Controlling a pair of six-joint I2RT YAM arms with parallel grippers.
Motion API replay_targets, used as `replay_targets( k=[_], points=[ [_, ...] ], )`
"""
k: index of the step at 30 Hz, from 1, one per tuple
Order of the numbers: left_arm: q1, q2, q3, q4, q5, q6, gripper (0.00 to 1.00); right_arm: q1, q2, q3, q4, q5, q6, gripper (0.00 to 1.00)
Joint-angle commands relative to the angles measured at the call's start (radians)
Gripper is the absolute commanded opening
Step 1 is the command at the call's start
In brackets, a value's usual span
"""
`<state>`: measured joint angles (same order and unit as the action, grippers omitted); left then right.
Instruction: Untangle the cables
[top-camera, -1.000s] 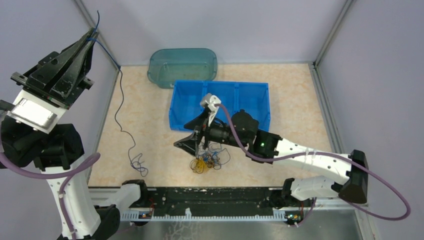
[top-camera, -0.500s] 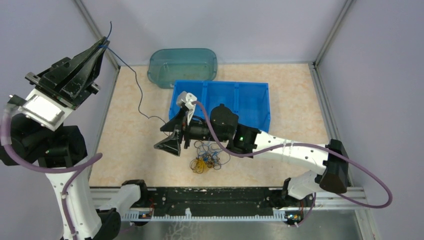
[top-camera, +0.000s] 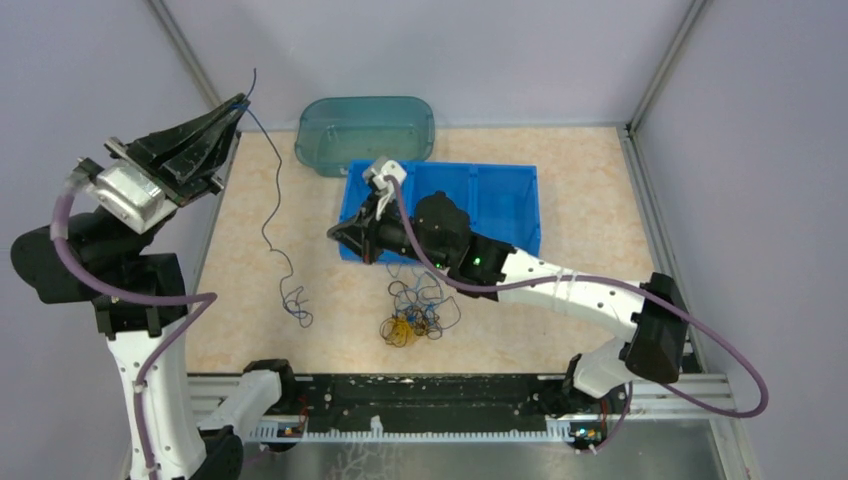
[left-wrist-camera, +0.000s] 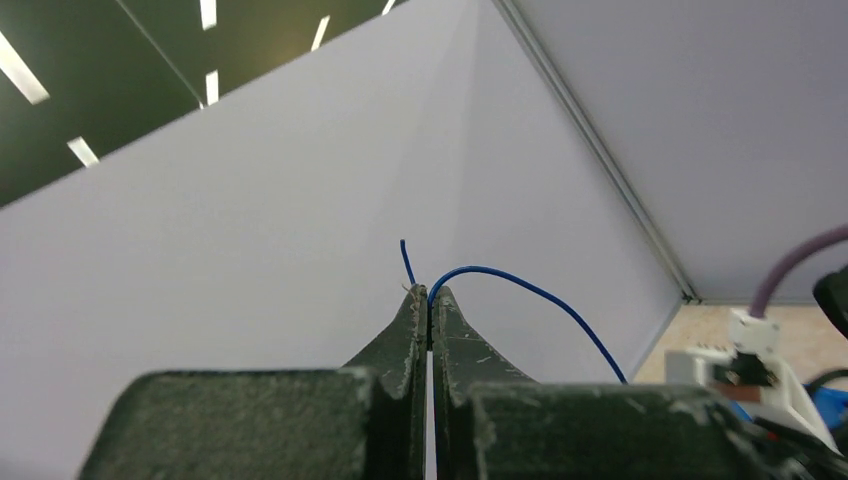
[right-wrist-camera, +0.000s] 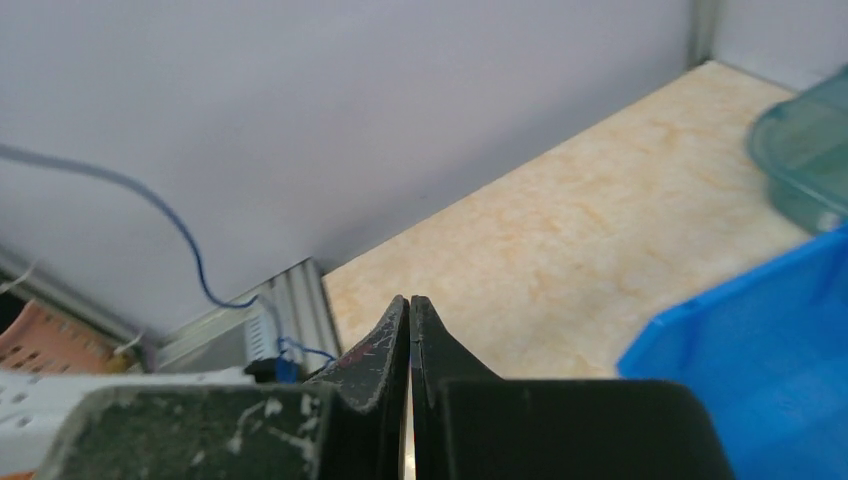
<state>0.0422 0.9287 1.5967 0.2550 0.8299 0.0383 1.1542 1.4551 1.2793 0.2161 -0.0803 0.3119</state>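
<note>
My left gripper (top-camera: 240, 101) is raised high by the left wall, shut on a thin blue cable (top-camera: 276, 205) near its end, and a short stub pokes out above the fingertips (left-wrist-camera: 415, 305). The blue cable (left-wrist-camera: 520, 284) hangs down from there, with its curled tail (top-camera: 297, 308) in the air above the table. The other cables, black, blue and yellow-orange, lie in a tangle (top-camera: 420, 308) near the front middle. My right gripper (top-camera: 336, 232) hovers left of the blue bin, beyond the tangle. It is shut (right-wrist-camera: 410, 302) with nothing visible between its jaws.
A blue bin (top-camera: 505, 200) with compartments sits behind the tangle, and a teal translucent tub (top-camera: 365, 130) behind that. Grey walls close off the left, back and right. A black rail (top-camera: 420, 395) runs along the front edge.
My left gripper swung right and down, carrying the blue cable's tail rightward. My right gripper left the spot over the tangle, moved left and back, and went from wide open to shut.
</note>
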Motion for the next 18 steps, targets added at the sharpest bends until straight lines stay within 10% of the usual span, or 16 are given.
replay_targets(
  k=[1,3,8,18],
  points=[
    [0.006,-0.019,-0.073,-0.132,-0.026,0.045,0.0,-0.101,-0.008,-0.005,0.041,0.073,0.038,0.0],
    [0.005,-0.015,-0.099,-0.158,-0.037,0.063,0.0,-0.129,-0.016,-0.039,0.056,0.026,0.044,0.01],
    [0.005,0.007,-0.139,-0.125,-0.037,0.073,0.0,-0.136,-0.062,-0.12,0.063,-0.008,0.015,0.58],
    [-0.052,0.143,-0.117,-0.122,-0.133,0.029,0.0,-0.151,-0.161,-0.182,-0.04,0.22,-0.009,0.93]
  ],
)
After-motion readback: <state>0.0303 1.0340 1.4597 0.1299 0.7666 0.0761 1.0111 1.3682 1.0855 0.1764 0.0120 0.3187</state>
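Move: Held high, with the blue cable already pinched, the left hand has the blue bin's left compartment some 25 cm ahead, 8 cm to its right and 60 cm below; the green tub is about 25 cm farther out than that. For the right hand, empty and shut, the cable tangle lies about 5 cm ahead, 11 cm to its right and 34 cm down. The blue cable's hanging tail is roughly 10 cm to that hand's left, level fore and aft and 20 cm lower. Swinging forward about 11 cm while sinking 8 or 9, the left hand carries the pinched blue cable towards the blue bin, its fingers tipping down some 20 degrees and staying shut. The right hand first goes forward and right, then drops about 7 cm and keeps easing right, nearer the tangle; its fingers open wide and it turns about 15 degrees, mostly clockwise. ##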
